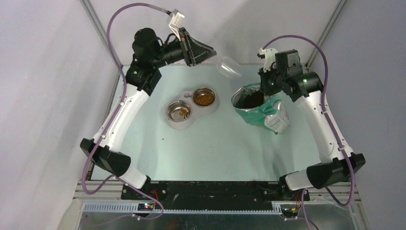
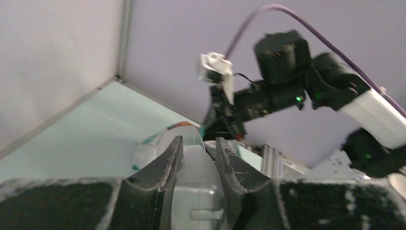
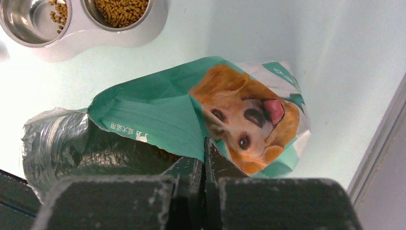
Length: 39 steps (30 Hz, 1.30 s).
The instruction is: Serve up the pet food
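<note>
The pet food [image 1: 204, 99] fills the right steel bowl of a white double feeder [image 1: 187, 125]. Only a few pellets [image 1: 183, 112] lie in the left bowl. My left gripper [image 1: 212, 51] is raised over the back of the table, shut on the handle of a clear plastic scoop [image 1: 229, 67]. In the left wrist view the handle [image 2: 197, 175] sits between the two fingers, and no food shows in the scoop. My right gripper [image 3: 206, 143] is shut on the torn rim of the open teal bag [image 3: 158, 115], holding it upright [image 1: 261, 108]. Both bowls [image 3: 119, 9] show at the top of the right wrist view.
The bag's silver-lined mouth [image 1: 250, 98] opens upward, just right of the feeder. The scoop hangs between feeder and bag, near the back wall. A metal frame rail [image 3: 378, 143] borders the table on the right.
</note>
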{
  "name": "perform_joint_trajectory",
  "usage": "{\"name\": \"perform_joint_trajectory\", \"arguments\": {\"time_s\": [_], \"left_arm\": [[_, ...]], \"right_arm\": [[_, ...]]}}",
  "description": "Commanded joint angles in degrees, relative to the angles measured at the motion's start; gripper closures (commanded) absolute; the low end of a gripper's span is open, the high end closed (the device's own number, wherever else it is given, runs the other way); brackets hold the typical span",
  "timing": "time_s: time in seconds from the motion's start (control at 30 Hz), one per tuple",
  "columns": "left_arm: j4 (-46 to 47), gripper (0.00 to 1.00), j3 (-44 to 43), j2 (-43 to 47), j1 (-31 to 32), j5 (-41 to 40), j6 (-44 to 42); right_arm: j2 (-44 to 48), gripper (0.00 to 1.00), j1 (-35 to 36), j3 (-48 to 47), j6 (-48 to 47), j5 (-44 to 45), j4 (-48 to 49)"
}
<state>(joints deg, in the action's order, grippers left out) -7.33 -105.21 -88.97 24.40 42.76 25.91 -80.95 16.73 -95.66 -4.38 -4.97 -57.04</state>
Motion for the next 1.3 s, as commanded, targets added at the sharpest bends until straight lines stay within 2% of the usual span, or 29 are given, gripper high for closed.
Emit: {"name": "perform_joint_trajectory", "arguments": {"time_s": [0.0,0.13,0.33,0.53,0.67,0.83,0.97,1.13,1.27], "left_arm": [[4.8,1.0,2.5,2.1,2.6,5.1,1.7],[3.1,1.0,4.0,2.8,4.3,4.7,-1.9],[-3.0,1.0,6.9,4.7,7.3,-4.2,-8.9],[-7.1,1.0,11.8,7.5,8.7,-13.7,-16.5],[-8.0,1.0,11.3,5.7,8.8,-18.0,-19.7],[-2.5,1.0,14.5,5.1,9.8,-23.2,-16.6],[0.7,1.0,15.1,3.5,10.8,-25.9,-14.0],[2.3,1.0,14.5,-0.7,11.4,-27.9,-10.7],[2.3,1.0,14.2,-2.4,12.5,-33.5,-8.2]], "right_arm": [[-3.9,1.0,1.4,-4.8,1.2,1.5,-1.0],[-6.0,1.0,3.2,-6.5,1.4,2.5,-0.3],[-8.2,1.0,5.4,-9.3,0.9,4.8,0.1],[-10.1,1.0,4.5,-11.2,0.9,-0.2,1.0],[-12.4,1.0,4.5,-15.1,0.6,-1.8,2.2],[-15.6,1.0,3.7,-19.3,5.0,-0.8,4.3],[-16.9,1.0,4.1,-20.5,3.5,-0.6,4.4],[-15.0,1.0,5.3,-15.3,3.6,0.2,4.1],[-13.5,1.0,6.2,-13.6,2.7,2.1,3.5]]}}
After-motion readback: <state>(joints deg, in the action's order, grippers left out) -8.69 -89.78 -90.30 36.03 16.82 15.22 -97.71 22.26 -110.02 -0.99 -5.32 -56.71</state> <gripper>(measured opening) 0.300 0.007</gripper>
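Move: The open mouth of the food bag is about 15 cm to the left hand's right, 1 cm back and 25 cm below. The filled bowl is some 11 cm ahead, 2 cm left and 46 cm down; the other bowl about 4 cm ahead, 14 cm left and just as low. From the right hand, pinching the bag's rim, the scoop's cup is about 14 cm left, level fore and aft and 13 cm higher. Lower the left gripper about 14 cm with the empty scoop still held, drawing slightly back and right first, then forward 6 cm, tipping the scoop down some 15 degrees and swinging it a little counter-clockwise, so its cup goes into the bag's mouth. Meanwhile keep the right pinch on the rim and bring the mouth about 6 cm left and nearly as far forward to meet the scoop. ##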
